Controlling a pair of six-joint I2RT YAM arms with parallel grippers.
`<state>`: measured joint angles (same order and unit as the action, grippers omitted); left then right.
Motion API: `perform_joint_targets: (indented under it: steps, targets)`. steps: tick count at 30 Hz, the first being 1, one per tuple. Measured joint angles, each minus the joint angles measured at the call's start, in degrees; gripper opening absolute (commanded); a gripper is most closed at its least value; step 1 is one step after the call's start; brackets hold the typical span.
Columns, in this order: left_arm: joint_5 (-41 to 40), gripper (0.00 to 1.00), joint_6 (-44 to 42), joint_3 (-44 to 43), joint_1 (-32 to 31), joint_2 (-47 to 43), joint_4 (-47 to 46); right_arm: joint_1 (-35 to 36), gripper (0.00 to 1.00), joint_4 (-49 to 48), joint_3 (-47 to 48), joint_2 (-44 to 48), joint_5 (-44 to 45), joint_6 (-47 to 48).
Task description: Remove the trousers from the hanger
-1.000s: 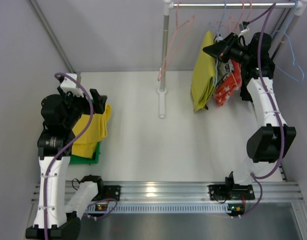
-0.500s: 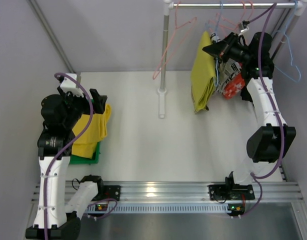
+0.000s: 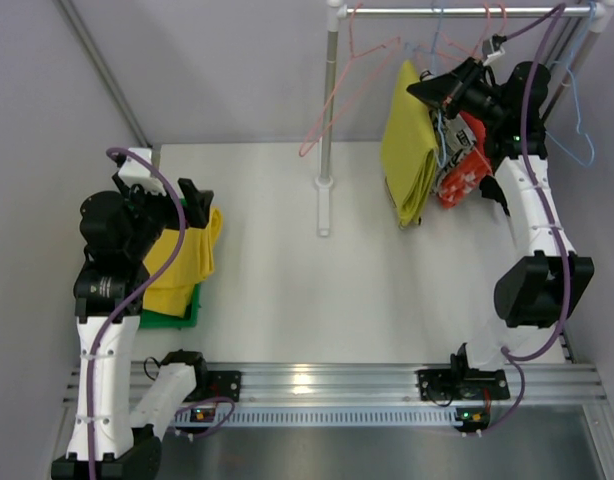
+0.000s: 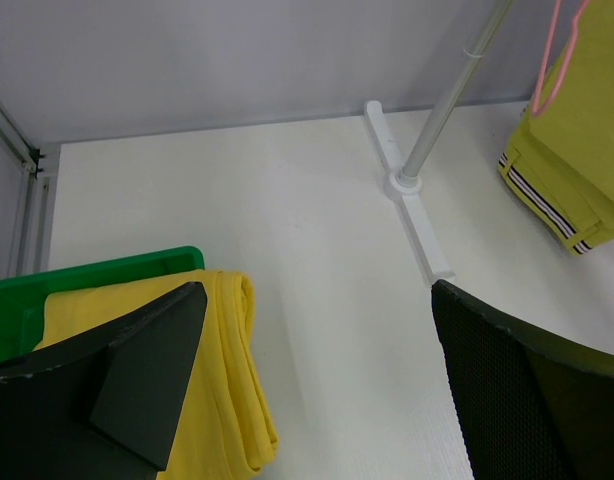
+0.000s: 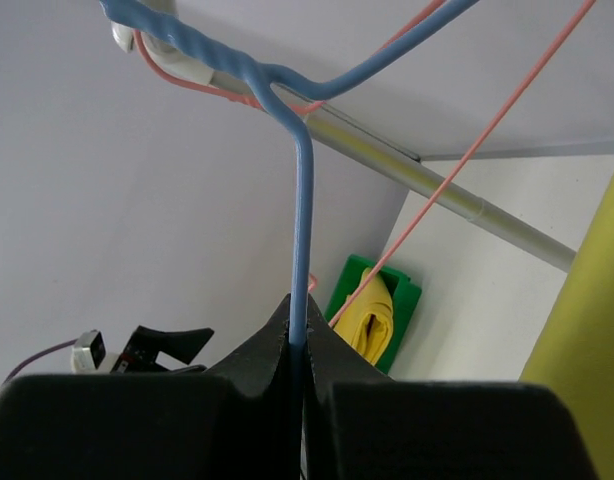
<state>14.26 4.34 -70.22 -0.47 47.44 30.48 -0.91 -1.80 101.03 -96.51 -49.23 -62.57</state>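
Observation:
The olive-yellow trousers (image 3: 410,160) hang folded over a blue hanger (image 5: 302,220) on the rack; they also show in the left wrist view (image 4: 577,160) and the right wrist view (image 5: 587,330). My right gripper (image 3: 432,92) is up by the rail, shut on the blue hanger's side wire. The bright golden yellow trousers (image 3: 182,262) lie folded in a green bin (image 4: 87,275) at the left. My left gripper (image 4: 317,390) is open and empty, hovering over their right edge (image 4: 227,400).
The rack has a top rail (image 3: 457,10), a post (image 3: 329,100) and a white foot (image 3: 324,205). Empty pink hangers (image 3: 337,90) swing on the rail. A red-orange garment (image 3: 462,170) hangs behind the olive trousers. Another blue hanger (image 3: 577,130) hangs at the far right.
My right gripper has moved up and a little right with the blue hanger. The olive trousers and red-orange garment shifted with it, and a pink hanger swung left. The left arm barely moved.

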Motion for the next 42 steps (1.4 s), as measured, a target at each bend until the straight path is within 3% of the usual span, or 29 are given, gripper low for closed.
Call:
perform_joint_targets:
  steps: [11, 18, 27, 31, 33, 38, 42]
  targets:
    - [0.1, 0.99, -0.5, 0.0, 0.0, -0.4, -0.5, -0.4, 0.0, -3.7, 0.3, 4.5, 0.5, -4.5]
    - [1.0, 0.99, -6.7, 0.0, 0.0, -0.8, -2.4, -0.5, 0.0, -5.4, -2.5, 9.9, 1.5, -7.7]
    - [14.0, 0.99, -14.2, -1.7, 0.0, 1.7, -7.9, -0.7, 0.0, -5.8, -15.7, 25.2, 4.3, -10.7]
    - [17.9, 0.95, -14.6, -1.7, -1.4, 3.6, -12.7, -0.7, 0.0, -4.0, -18.5, 30.4, 6.4, -10.6]
    - [16.8, 0.95, -15.0, -1.7, -5.8, 5.1, -15.8, -0.7, 0.0, -2.8, -19.0, 32.4, 7.8, -10.0]
    - [5.4, 0.96, -20.2, -1.6, -28.7, 9.9, -21.2, -0.7, 0.0, 0.8, -19.2, 35.8, 11.5, -8.9]
    - [-4.4, 0.99, -22.9, -1.7, -42.9, 14.2, -27.0, -0.7, 0.0, 2.3, -19.4, 36.7, 13.6, -8.6]
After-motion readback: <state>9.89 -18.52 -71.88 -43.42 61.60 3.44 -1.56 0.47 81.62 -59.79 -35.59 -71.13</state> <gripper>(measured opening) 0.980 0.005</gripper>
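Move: Shut on the blue hanger, the right hand has the yellow-green trousers' middle about 5 cm ahead, level sideways and 14 cm below. The rail runs roughly 12 cm ahead and 8 cm above; the empty pink hanger hangs some 13 cm left and 5 cm ahead, about level in height, the newspaper-print garment 7 cm right, 6 cm ahead and 15 cm below. From the open left hand, the trousers lie about 22 cm ahead, 42 cm right and 8 cm below. Keep the right gripper shut on the blue hanger: lift it about 9 cm and draw it some 17 cm back, away from the rail, rising first and turning slightly clockwise. Once that pull is under way, raise the open left gripper a little, tip its fingers up and turn them clockwise, then sweep it right towards the trousers. ##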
